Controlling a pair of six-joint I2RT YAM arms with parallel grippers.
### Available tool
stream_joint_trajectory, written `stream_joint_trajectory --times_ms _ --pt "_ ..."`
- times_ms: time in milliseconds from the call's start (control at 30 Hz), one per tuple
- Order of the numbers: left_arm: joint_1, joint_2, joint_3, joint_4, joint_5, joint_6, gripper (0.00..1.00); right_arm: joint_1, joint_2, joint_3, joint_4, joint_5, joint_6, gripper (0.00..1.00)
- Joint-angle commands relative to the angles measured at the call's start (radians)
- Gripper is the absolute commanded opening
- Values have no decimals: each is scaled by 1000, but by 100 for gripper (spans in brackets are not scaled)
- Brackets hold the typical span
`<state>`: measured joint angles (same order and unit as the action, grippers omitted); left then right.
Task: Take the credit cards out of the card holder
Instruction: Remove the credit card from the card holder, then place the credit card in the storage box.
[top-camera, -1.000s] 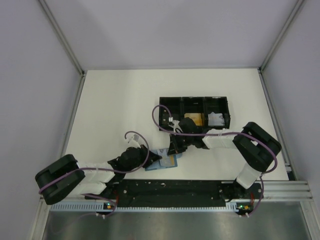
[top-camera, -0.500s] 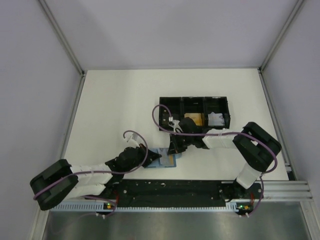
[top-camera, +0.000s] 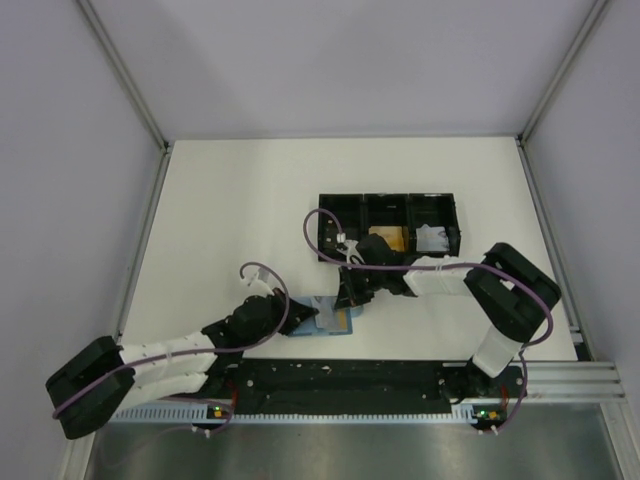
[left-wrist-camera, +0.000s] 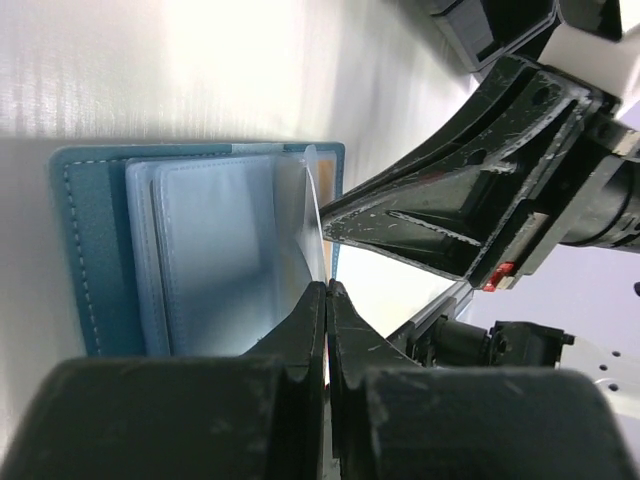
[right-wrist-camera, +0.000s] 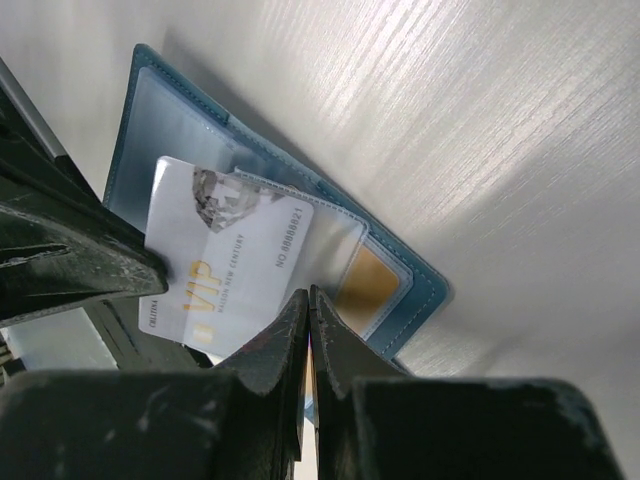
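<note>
The teal-blue card holder (top-camera: 334, 324) (left-wrist-camera: 90, 250) (right-wrist-camera: 425, 283) lies open on the white table near the front edge. A white VIP card (right-wrist-camera: 225, 262) (left-wrist-camera: 317, 215) sticks halfway out of a clear pocket. My left gripper (top-camera: 311, 319) (left-wrist-camera: 327, 288) is shut on this card's outer edge. An orange-gold card (right-wrist-camera: 366, 284) sits inside a pocket. My right gripper (top-camera: 348, 300) (right-wrist-camera: 308, 294) is shut, its tips down on the holder's edge beside that pocket. Nothing shows pinched between them. No black card is visible.
A long black three-compartment tray (top-camera: 388, 203) stands behind the holder, with an orange-gold item (top-camera: 385, 240) in its middle compartment and a white paper wad (top-camera: 433, 238) in the right one. The black base rail (top-camera: 400, 377) runs along the near edge.
My left arm has kept its gripper at the holder and its jaws have closed on the white card. The right arm has stayed in place.
</note>
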<state>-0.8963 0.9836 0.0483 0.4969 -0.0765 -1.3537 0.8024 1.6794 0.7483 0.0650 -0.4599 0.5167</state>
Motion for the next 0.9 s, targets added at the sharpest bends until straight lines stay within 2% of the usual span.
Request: stream_joint_trajectory --times_ms 0,267,400,500,567,633,867 --pt "2 -146 -160 -75 -72 -38 0 -2 45 6 -93 87 -34 3" --pt "3 -489 -160 -441 -161 -32 0 -3 45 11 -99 90 -37 2" --pt "3 -655 -139 -641 -203 19 0 -3 33 11 -102 95 -38 1" --pt "3 -756 -120 -727 -218 67 0 -5 10 14 -103 96 -46 1" --pt "3 -801 -114 -745 -218 103 0 -5 -23 14 -94 87 -56 1" --pt "3 -830 -107 -730 -207 152 0 -3 -68 19 -97 78 -66 6" --pt "3 -794 -57 -529 -70 448 0 -20 -308 59 -172 1 -185 35"
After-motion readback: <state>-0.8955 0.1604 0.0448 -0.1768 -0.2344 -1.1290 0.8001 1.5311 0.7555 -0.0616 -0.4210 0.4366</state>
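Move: The left fingers already pinch the credit card by its left edge, its middle about 3 cm to their right and 1 cm below. From them, the card holder's middle is roughly 1 cm back, 1 cm right and 4 cm down, and its right-hand pocket 1 cm back and 6 cm right. The right fingertips are already on that pocket, whose middle is about 2 cm back and 1 cm right of them; the card is some 3 cm left, 1 cm back and 1 cm above them. Keeping its closed pinch on the card, the left hand draws away from the right-hand pocket, going about 5.5 cm left and 4 cm up, with the fingers tipping upward by some 15 degrees as the sideways travel eases off. The right hand stays almost still with closed fingertips resting on the pocket to hold the holder down, then near the end lifts off about 3 cm, drifts slightly right and parts its fingers a little. ##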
